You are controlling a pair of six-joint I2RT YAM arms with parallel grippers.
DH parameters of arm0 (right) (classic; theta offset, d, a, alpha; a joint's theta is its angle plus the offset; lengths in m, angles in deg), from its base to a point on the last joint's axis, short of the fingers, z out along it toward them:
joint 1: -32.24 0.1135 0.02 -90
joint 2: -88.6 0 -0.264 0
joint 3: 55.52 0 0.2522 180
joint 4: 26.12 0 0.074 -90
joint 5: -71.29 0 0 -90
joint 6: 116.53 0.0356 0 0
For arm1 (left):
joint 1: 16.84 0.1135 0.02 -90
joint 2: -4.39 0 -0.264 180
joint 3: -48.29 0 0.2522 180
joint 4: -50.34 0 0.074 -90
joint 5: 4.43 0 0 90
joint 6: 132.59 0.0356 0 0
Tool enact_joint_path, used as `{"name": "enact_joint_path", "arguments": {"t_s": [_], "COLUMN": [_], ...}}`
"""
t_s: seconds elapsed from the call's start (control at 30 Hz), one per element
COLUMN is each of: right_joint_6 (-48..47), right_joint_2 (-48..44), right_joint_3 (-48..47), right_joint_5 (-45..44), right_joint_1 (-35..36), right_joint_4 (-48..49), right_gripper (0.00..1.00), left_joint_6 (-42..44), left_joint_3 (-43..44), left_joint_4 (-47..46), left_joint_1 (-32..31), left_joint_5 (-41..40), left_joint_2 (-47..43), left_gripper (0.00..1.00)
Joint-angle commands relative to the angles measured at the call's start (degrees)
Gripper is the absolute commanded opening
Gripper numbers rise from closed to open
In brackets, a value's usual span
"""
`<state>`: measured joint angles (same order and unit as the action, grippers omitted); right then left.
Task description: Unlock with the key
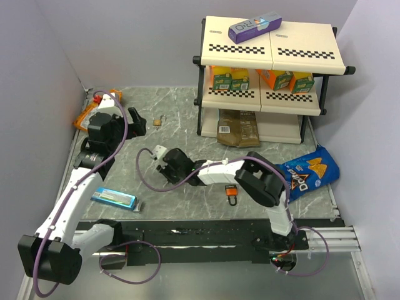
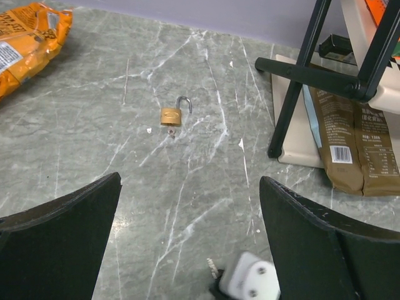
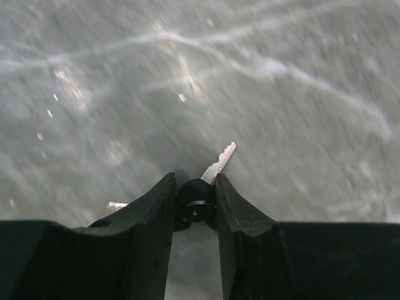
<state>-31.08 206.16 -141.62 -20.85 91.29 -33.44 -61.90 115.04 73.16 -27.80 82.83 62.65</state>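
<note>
The key has a black head pinched between the fingers of my right gripper, which is shut on it, its silvery blade pointing out ahead just above the marble table. A second blade of the bunch pokes out at the left. In the top view the right gripper reaches left across the table's middle. The brass padlock lies with its shackle swung open, also seen from above. My left gripper hovers open, short of it, with nothing between its fingers. The orange-red padlock lies near the front edge.
A three-tier shelf with juice boxes stands at the back right, a brown packet on its bottom tier. A blue Doritos bag lies at the right, an orange bag at the left wall, a blue packet at the front left.
</note>
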Motion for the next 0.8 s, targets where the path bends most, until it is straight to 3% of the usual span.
{"name": "enact_joint_path", "arguments": {"t_s": [0.0, 0.17, 0.53, 0.77], "right_joint_6": [3.23, 2.45, 0.87, -1.41], "right_joint_2": [-6.19, -11.91, -23.59, -29.57], "right_joint_3": [5.79, 12.64, 27.32, 33.92], "right_joint_5": [1.07, 0.47, -2.00, -4.72], "right_joint_1": [-2.27, -2.71, -2.80, -2.80], "right_joint_4": [1.11, 7.69, 21.94, 28.19], "right_gripper": [0.13, 0.13, 0.14, 0.14], "left_joint_6": [-1.08, -2.75, -8.19, -8.99], "left_joint_3": [0.89, 1.23, 3.17, 4.13], "left_joint_4": [-2.99, -3.00, -2.64, -1.59], "left_joint_1": [-0.20, -0.81, -5.73, -8.20], "left_joint_5": [4.13, 9.50, 29.88, 34.99], "left_joint_2": [0.89, 3.69, 16.43, 20.22], "left_gripper": [0.96, 0.96, 0.98, 0.98]}}
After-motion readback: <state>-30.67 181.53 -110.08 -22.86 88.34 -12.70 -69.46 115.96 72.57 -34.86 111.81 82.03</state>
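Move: The right hand already pinches the keys just above the table; the orange padlock lies about 23 cm to its right and 6 cm back, nearly level, and the opened brass padlock some 24 cm ahead and 4 cm left. From the open left hand the keys are about 9 cm back, 8 cm right and 25 cm below; the brass padlock is about 15 cm ahead, 4 cm right and 26 cm down. The left hand, fingers kept wide open, swings about 13 cm to the right while sinking some 10 cm, turning clockwise by roughly 30 degrees and tipping its fingers downward, so that it closes in on the keys from above. The right hand keeps its pinch on the keys and carries them right by about 9 cm towards the orange padlock, low over the table at first and then climbing about 5 cm, its wrist rolling slightly. ##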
